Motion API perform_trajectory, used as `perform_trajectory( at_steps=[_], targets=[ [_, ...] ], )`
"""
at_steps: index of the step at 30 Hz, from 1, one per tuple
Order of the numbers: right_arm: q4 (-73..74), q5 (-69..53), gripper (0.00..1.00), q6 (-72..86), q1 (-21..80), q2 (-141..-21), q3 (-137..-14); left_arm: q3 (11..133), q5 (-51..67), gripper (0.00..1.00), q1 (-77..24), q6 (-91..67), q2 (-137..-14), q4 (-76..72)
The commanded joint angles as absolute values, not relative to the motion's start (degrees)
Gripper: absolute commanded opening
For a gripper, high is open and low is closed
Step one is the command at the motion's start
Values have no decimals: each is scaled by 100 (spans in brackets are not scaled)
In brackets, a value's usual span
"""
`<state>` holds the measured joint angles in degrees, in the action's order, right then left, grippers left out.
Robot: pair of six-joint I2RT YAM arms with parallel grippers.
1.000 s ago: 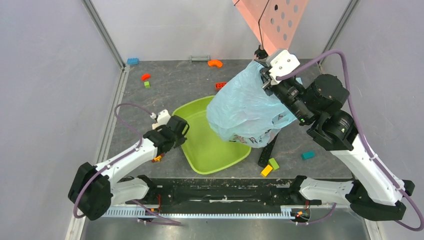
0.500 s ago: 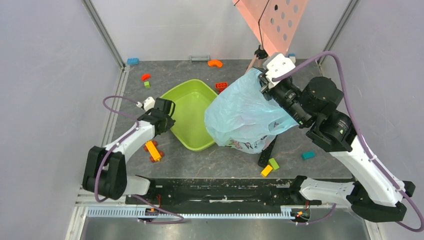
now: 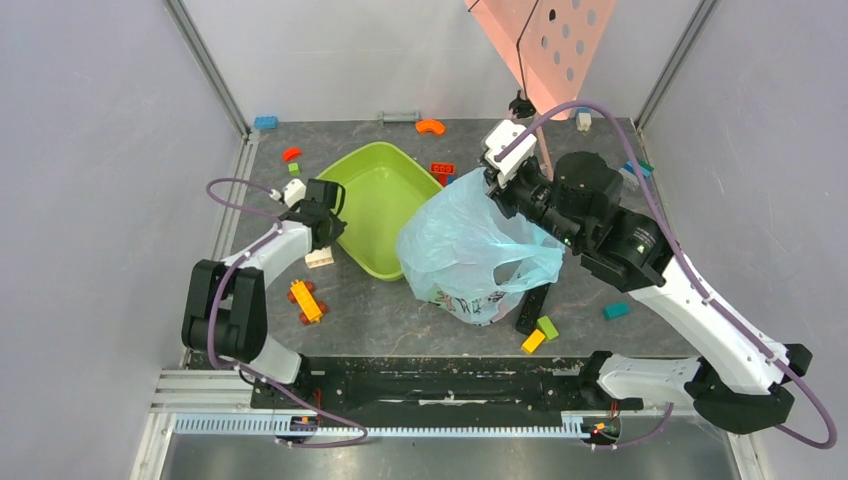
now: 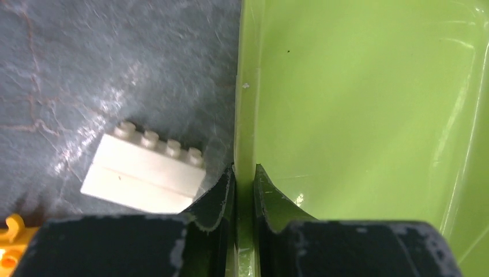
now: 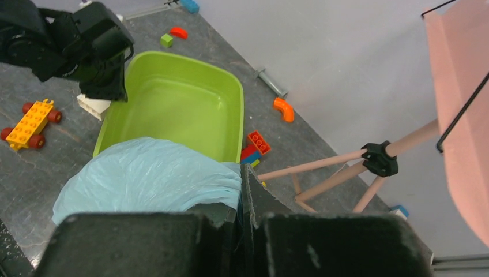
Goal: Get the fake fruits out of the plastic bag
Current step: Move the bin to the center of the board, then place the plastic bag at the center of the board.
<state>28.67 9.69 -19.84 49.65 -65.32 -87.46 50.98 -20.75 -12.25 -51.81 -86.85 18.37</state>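
The plastic bag (image 3: 465, 245), light blue and crinkly, hangs bunched from my right gripper (image 3: 497, 188), which is shut on its top edge; its printed bottom rests on the table just right of the lime-green tub (image 3: 372, 205). In the right wrist view the bag (image 5: 144, 182) bulges left of the pinched jaws (image 5: 241, 173). The fake fruits are hidden; nothing of them shows through the bag. My left gripper (image 4: 244, 173) is shut on the tub's left rim (image 4: 247, 104), one finger inside, one outside. The tub is empty.
A white brick (image 4: 144, 167) lies just outside the tub rim, and a yellow wheeled block (image 3: 306, 300) lies nearer the front. Small blocks (image 3: 540, 334) and a black bar (image 3: 533, 303) lie below the bag. A pink perforated panel on a stand (image 3: 545, 45) stands at the back right.
The left gripper has dragged the tub toward the back of the table. The right arm has carried the bag left and lower, until its bottom rests on the table.
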Motion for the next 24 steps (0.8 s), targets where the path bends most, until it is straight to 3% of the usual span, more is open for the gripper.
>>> perform_trajectory(
  at_steps=[1,5,6,8,10,14,17,18,22,24],
  targets=[
    [2689,903,0,-1644,4957,-6425,-8653,5577,-2226,2,-837,-5063,-8888,1665],
    [2766,878,0,-1510,4963,-6425,-8534,5642,-2184,3,-725,-5002,-8924,1669],
    [2776,861,0,-1468,4966,-6433,-8464,5636,-2157,9,-722,-4992,-8920,1670],
    [2784,815,0,-1371,4968,-6451,-8314,5576,-2134,24,-721,-4975,-8861,1642],
    [2803,733,0,-1266,4972,-6486,-8154,5516,-2118,31,-721,-4966,-8777,1622],
    [2781,675,0,-1060,5026,-6548,-7813,5468,-2106,73,-722,-4972,-8529,1696],
    [2703,684,0,-972,5075,-6565,-7603,5467,-2028,89,-721,-4975,-8261,1784],
    [2692,716,4,-959,5071,-6578,-7565,5468,-1981,90,-722,-4980,-8161,1822],
    [2569,966,45,-966,5080,-6587,-7344,5449,-1590,93,-729,-5001,-7626,1887],
    [2524,1135,57,-1022,5080,-6584,-7225,5432,-1359,93,-747,-4997,-7300,1920]
  ],
)
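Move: My left hand is pinching the near-left rim of the green bin, whose middle lies about 9 cm to its right, 3 cm ahead and 3 cm lower. From that hand, the white block sits some 7 cm back and 5 cm left. My right hand holds the bag high; the bare board meant for it is some 42 cm below, about 3 cm back and 1 cm left. From the right hand, the bin is about 14 cm ahead and 18 cm left, and the microphone 3 cm back and 15 cm right. I drag the bin by its rim with my left hand, about 3 cm left and nearly 2 cm forward, then spread the fingers wide, let go and rise some 6 cm clear. Meanwhile my right hand lowers the bag's gathered top about 11 cm towards the board beside the bin, dipping the fingers roughly 15 degrees and starting to open them at the end. ##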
